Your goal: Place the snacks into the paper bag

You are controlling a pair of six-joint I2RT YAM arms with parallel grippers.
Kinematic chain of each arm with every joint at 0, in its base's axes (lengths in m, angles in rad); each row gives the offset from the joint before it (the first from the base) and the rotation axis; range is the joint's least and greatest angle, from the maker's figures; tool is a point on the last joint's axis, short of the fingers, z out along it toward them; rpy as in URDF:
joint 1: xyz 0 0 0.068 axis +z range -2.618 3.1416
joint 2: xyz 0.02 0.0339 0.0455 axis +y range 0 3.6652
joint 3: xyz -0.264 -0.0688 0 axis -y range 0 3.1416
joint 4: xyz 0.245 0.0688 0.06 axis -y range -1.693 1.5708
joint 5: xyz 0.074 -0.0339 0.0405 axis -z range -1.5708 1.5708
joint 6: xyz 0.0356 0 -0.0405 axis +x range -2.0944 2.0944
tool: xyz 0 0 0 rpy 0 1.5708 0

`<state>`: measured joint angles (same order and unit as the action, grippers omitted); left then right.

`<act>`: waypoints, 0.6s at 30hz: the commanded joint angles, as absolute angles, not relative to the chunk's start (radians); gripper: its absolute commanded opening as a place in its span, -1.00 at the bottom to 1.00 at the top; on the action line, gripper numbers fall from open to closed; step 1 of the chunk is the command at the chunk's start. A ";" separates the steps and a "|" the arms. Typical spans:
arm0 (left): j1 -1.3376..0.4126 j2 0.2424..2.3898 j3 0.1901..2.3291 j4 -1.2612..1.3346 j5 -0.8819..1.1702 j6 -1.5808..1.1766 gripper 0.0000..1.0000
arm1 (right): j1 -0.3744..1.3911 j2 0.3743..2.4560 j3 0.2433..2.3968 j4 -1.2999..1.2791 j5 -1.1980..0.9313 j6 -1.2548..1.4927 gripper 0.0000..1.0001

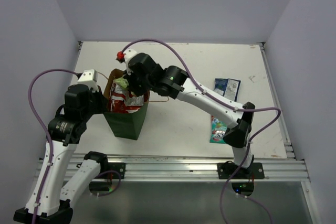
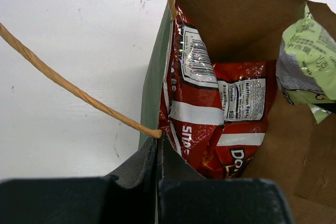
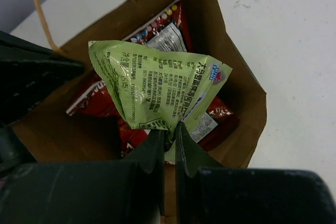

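The dark green paper bag (image 1: 127,121) stands upright at the table's left; its brown inside shows in the left wrist view (image 2: 231,14) and the right wrist view (image 3: 236,85). The red chip bag (image 2: 210,124) stands inside it. My left gripper (image 2: 158,142) is shut on the bag's left wall beside a string handle (image 2: 68,85). My right gripper (image 3: 169,132) is shut on the small pale green packet (image 3: 152,90) and holds it over the bag's mouth; the packet also shows in the top view (image 1: 122,83). The dark blue-white packet (image 1: 227,87) and the teal-pink packet (image 1: 217,129) lie on the table at the right.
The right arm (image 1: 205,95) stretches across the table from its base at the near right edge. A metal rail (image 1: 173,163) runs along the near edge. White walls close in the table on three sides.
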<state>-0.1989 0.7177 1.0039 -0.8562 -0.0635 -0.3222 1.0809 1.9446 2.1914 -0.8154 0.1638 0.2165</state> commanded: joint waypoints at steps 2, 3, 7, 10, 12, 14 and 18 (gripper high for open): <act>-0.206 0.716 1.012 -0.811 -0.048 -0.316 -1.00 | 1.061 1.902 2.172 -0.838 0.134 0.227 -1.00; -0.204 0.716 1.011 -0.808 -0.041 -0.318 -1.00 | 1.062 1.904 2.168 -0.848 0.129 0.226 -0.50; -0.206 0.719 1.008 -0.804 -0.038 -0.318 -1.00 | 1.060 1.892 2.157 -0.853 0.138 0.238 0.58; -0.204 0.719 1.006 -0.805 -0.038 -0.319 -1.00 | 1.060 1.868 2.172 -0.854 0.172 0.233 0.84; -0.206 0.718 1.006 -0.805 -0.038 -0.318 -1.00 | 1.054 1.839 2.184 -0.886 0.275 0.207 0.92; -0.207 0.716 1.006 -0.807 -0.040 -0.318 -1.00 | 0.990 1.786 2.151 -0.907 0.333 0.206 0.97; -0.206 0.715 1.003 -0.807 -0.040 -0.318 -1.00 | 0.705 1.626 1.817 -0.835 0.273 0.299 0.98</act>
<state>-0.1989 0.7177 1.0039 -0.8543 -0.0589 -0.3222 0.9249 1.7802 1.9751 -0.8413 0.2226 0.2413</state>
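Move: The paper bag's middle lies about 17 cm below the right hand, some 3 cm back and 1 cm to its left, with the open mouth just under the green packet that hand already pinches. Inside, the red chip bag is roughly 5 cm back, 2 cm left and 15 cm below; the right rope handle sticks out about 10 cm right, 6 cm back and 8 cm below. From the left hand, the paper bag's middle is some 8 cm right, 2 cm ahead and 13 cm down. The green packet is lowered about 2 cm towards the bag's mouth by the right hand, whose fingers then spread wide and let go of it. With the fingers open, the right hand pulls away from the bag, some 8 cm to the right and 4 cm forward, turning about 10 degrees clockwise; the left hand stays put, still pinching the bag's left rim. ##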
